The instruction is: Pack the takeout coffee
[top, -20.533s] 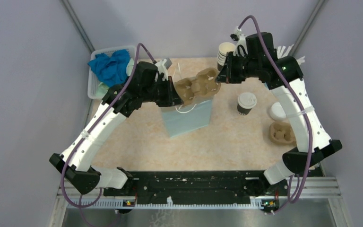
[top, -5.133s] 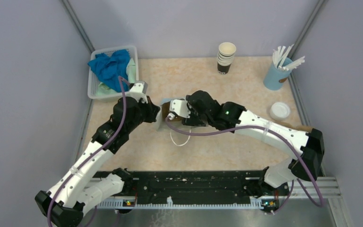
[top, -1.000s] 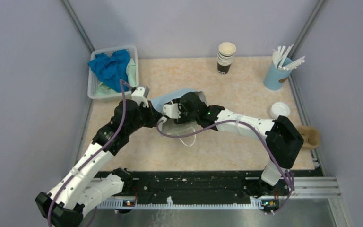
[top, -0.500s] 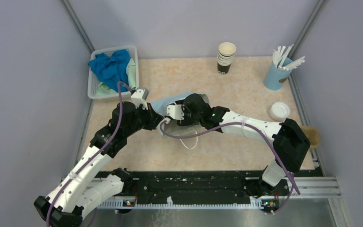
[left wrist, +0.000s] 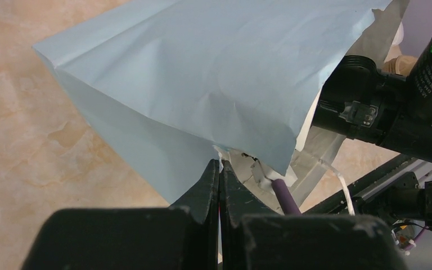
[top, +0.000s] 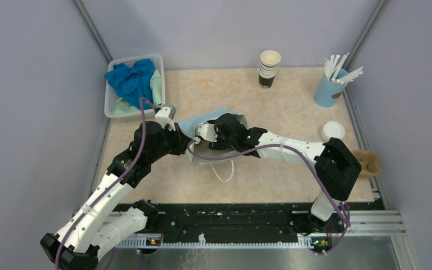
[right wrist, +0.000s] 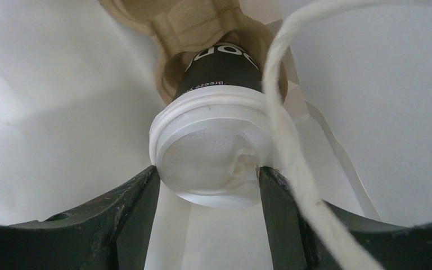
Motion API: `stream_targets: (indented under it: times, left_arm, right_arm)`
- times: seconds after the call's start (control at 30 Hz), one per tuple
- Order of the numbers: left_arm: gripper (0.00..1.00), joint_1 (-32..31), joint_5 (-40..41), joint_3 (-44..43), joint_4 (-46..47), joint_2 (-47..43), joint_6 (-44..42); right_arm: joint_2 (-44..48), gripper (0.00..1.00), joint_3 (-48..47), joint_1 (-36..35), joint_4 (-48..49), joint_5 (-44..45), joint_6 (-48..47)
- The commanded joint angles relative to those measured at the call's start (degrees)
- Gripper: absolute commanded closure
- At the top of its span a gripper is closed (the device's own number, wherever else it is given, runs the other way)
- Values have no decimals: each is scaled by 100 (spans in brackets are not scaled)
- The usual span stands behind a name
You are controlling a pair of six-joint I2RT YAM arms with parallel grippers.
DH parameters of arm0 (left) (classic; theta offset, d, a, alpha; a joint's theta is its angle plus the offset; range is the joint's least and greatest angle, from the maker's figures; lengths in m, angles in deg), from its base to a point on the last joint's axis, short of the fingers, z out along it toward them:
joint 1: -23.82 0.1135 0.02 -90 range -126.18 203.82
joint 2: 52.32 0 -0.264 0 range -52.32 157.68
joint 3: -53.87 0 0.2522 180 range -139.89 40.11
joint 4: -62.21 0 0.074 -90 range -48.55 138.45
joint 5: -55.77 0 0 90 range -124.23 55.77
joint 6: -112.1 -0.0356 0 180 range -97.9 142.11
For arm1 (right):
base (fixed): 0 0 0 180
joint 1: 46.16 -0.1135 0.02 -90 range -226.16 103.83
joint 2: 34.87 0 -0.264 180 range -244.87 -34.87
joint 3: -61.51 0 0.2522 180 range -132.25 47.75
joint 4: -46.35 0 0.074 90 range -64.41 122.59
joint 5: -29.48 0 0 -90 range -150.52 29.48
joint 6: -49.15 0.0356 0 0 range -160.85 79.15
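The takeout coffee point(right wrist: 219, 73) is a dark cup with a white sip lid point(right wrist: 211, 149). It sits in a well of a brown pulp carrier point(right wrist: 185, 22) inside the light blue paper bag point(top: 202, 120). My right gripper point(right wrist: 208, 175) reaches into the bag's mouth, a finger against each side of the lid's rim. In the top view the bag hides the cup and those fingers. My left gripper point(left wrist: 220, 163) is shut on the bag's point(left wrist: 202, 73) edge at its left side, beside the right wrist point(left wrist: 382, 107).
A white string handle point(right wrist: 284, 124) crosses in front of the lid; another loop point(top: 225, 169) lies on the table. A cup stack point(top: 269, 67), a blue stirrer holder point(top: 331, 90), a loose white lid point(top: 333, 131), a second carrier point(top: 368, 162) and a cloth basket point(top: 132, 79) ring the table.
The right wrist has shifted slightly left, further into the bag's mouth, and its elbow has swung. The left gripper keeps its pinch on the bag's edge. Much earlier the coffee stood on the table.
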Motion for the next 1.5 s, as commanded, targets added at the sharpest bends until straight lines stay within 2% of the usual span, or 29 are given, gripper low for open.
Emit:
stream_targets:
  times: [0.0, 0.23, 0.7, 1.1, 1.37, 1.4, 1.47]
  left_arm:
    - [100, -24, -36, -35, -4, -28, 50]
    - [100, -18, -88, -230, -130, 56, 126]
    - [100, -19, -731, -1035, -548, 269, 548]
    - [100, -24, -1216, -2000, -1594, 739, 1211]
    - [100, -22, -781, -2141, -2143, 837, 1749]
    - [100, -23, -689, -2147, -2164, 832, 1809]
    - [100, -22, -583, -2140, -2178, 848, 1893]
  right_arm:
    - [-277, 36, -236, -31, 40, 196, 243]
    - [-346, 36, -490, -137, -143, 481, 306]
    - [501, 36, -605, -470, -1249, 637, 973]
    - [848, 35, -1100, -615, -2913, 177, 1614]
    - [625, 17, -2061, -720, -3666, -80, 2211]
    - [635, 5, -2167, -746, -3763, -43, 2250]
    - [682, 1, -2322, -792, -3941, -23, 2315]
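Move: The cup, its lid between the right fingers, has its middle about 4 cm ahead, 2 cm left and 4 cm below the right hand. The carrier around it centres some 5 cm ahead, 6 cm left and 8 cm below that hand. The left fingers hold the bag's rim; from them the bag's middle is about 2 cm ahead, 11 cm right and 8 cm down, the cup roughly 6 cm ahead, 9 cm right and 10 cm down. Right hand draws cup and bag back about 8 cm, rises and opens; left raises the pinched rim. ##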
